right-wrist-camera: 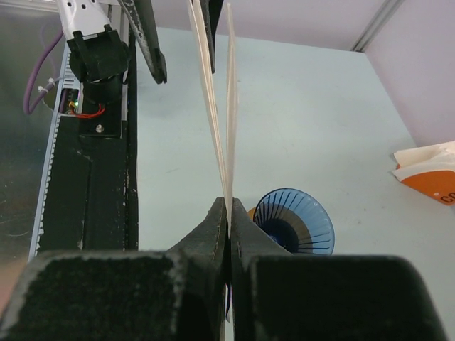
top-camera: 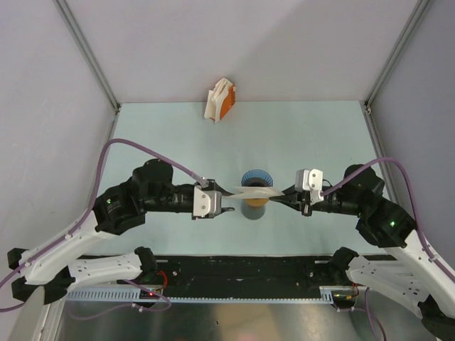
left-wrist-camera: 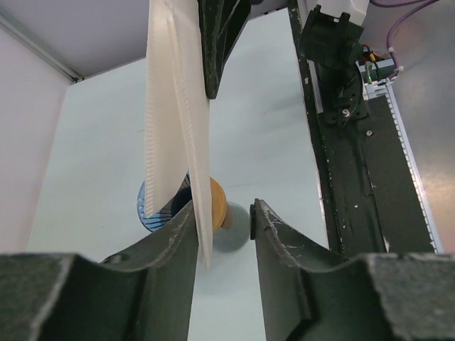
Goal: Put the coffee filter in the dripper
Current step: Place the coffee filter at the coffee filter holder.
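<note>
The white pleated coffee filter (top-camera: 254, 190) hangs in the air, edge-on, just above the blue ribbed dripper (top-camera: 256, 176). My right gripper (top-camera: 282, 197) is shut on the filter's edge; in the right wrist view the filter (right-wrist-camera: 213, 92) rises from the closed fingertips of that gripper (right-wrist-camera: 227, 207), with the dripper (right-wrist-camera: 295, 222) below to the right. My left gripper (top-camera: 229, 203) is open. In the left wrist view the filter (left-wrist-camera: 178, 106) rests against the inner side of one finger of the left gripper (left-wrist-camera: 222, 213), with the other finger apart from it. The dripper (left-wrist-camera: 146, 209) shows behind.
A flat orange ring (top-camera: 257, 202) sits just in front of the dripper; both show in the left wrist view (left-wrist-camera: 219, 202). An orange-and-white filter packet (top-camera: 220, 101) lies at the back wall. A black rail (top-camera: 242, 268) runs along the near edge.
</note>
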Available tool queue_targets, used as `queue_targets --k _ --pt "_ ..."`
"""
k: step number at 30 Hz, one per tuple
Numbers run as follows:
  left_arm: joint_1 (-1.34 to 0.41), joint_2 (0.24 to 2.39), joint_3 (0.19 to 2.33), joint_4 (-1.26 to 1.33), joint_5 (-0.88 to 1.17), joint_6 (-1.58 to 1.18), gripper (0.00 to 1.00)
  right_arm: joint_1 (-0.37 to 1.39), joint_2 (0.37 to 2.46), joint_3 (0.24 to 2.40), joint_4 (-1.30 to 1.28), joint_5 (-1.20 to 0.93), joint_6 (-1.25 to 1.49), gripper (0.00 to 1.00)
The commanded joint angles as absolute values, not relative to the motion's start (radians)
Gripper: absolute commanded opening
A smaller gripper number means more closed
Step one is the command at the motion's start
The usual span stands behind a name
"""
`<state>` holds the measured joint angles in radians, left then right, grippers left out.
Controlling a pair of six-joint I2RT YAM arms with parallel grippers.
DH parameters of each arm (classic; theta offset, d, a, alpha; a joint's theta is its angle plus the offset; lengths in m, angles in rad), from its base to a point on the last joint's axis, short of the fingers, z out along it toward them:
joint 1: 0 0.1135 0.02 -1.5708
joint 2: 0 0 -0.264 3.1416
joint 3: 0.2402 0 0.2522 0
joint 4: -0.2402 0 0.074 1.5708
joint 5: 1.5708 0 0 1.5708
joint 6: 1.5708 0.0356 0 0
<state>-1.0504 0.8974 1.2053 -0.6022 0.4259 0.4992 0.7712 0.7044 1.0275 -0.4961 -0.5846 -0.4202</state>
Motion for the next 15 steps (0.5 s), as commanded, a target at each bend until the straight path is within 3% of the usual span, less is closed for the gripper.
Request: queue_targets --k 1,3,5,7,15 --pt "-1.063 0.910 1.259 -0.576 0.421 0.475 0.42 0.774 0.709 1.034 -0.454 -0.600 -0.406 0.00" --pt "-1.063 0.915 1.262 -0.567 0.402 0.466 0.33 0.776 0.710 1.033 -0.454 -0.606 -0.406 0.00" --pt "-1.061 0.913 1.257 -0.562 0.364 0.464 0.13 0.775 0.708 1.033 -0.459 -0.609 -0.407 0.00" --pt "-1.037 0.901 1.246 -0.555 0.346 0.462 0.04 0.775 0.704 1.033 -0.469 -0.608 -0.410 0.00" --pt "-0.903 0.839 1.225 -0.550 0.420 0.444 0.00 0.766 0.688 1.032 -0.504 -0.579 -0.408 0.00"
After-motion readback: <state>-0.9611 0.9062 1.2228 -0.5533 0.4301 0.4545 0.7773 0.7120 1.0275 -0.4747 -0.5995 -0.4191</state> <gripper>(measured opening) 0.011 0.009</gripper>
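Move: The coffee filter is stretched sideways between the hands: its right edge is already in the right fingers, its free left edge lies at the half-open left fingers, and its middle is about 5 cm to the left hand's right, 1 cm ahead and level. From the right hand, the dripper stands some 7 cm ahead, 3 cm left and 17 cm below, with the carafe straight under it, about 27 cm down. From the left hand, the dripper is roughly 9 cm ahead, 9 cm right and 17 cm below. The filter's free left edge is pinched as the left fingers shut on it from roughly half open; the left hand, having barely shifted until then, carries it forward about 2.5 cm and up 1.5 cm, swinging some 5 degrees counter-clockwise. The right hand stays practically in place and keeps its pinch on the other edge. ##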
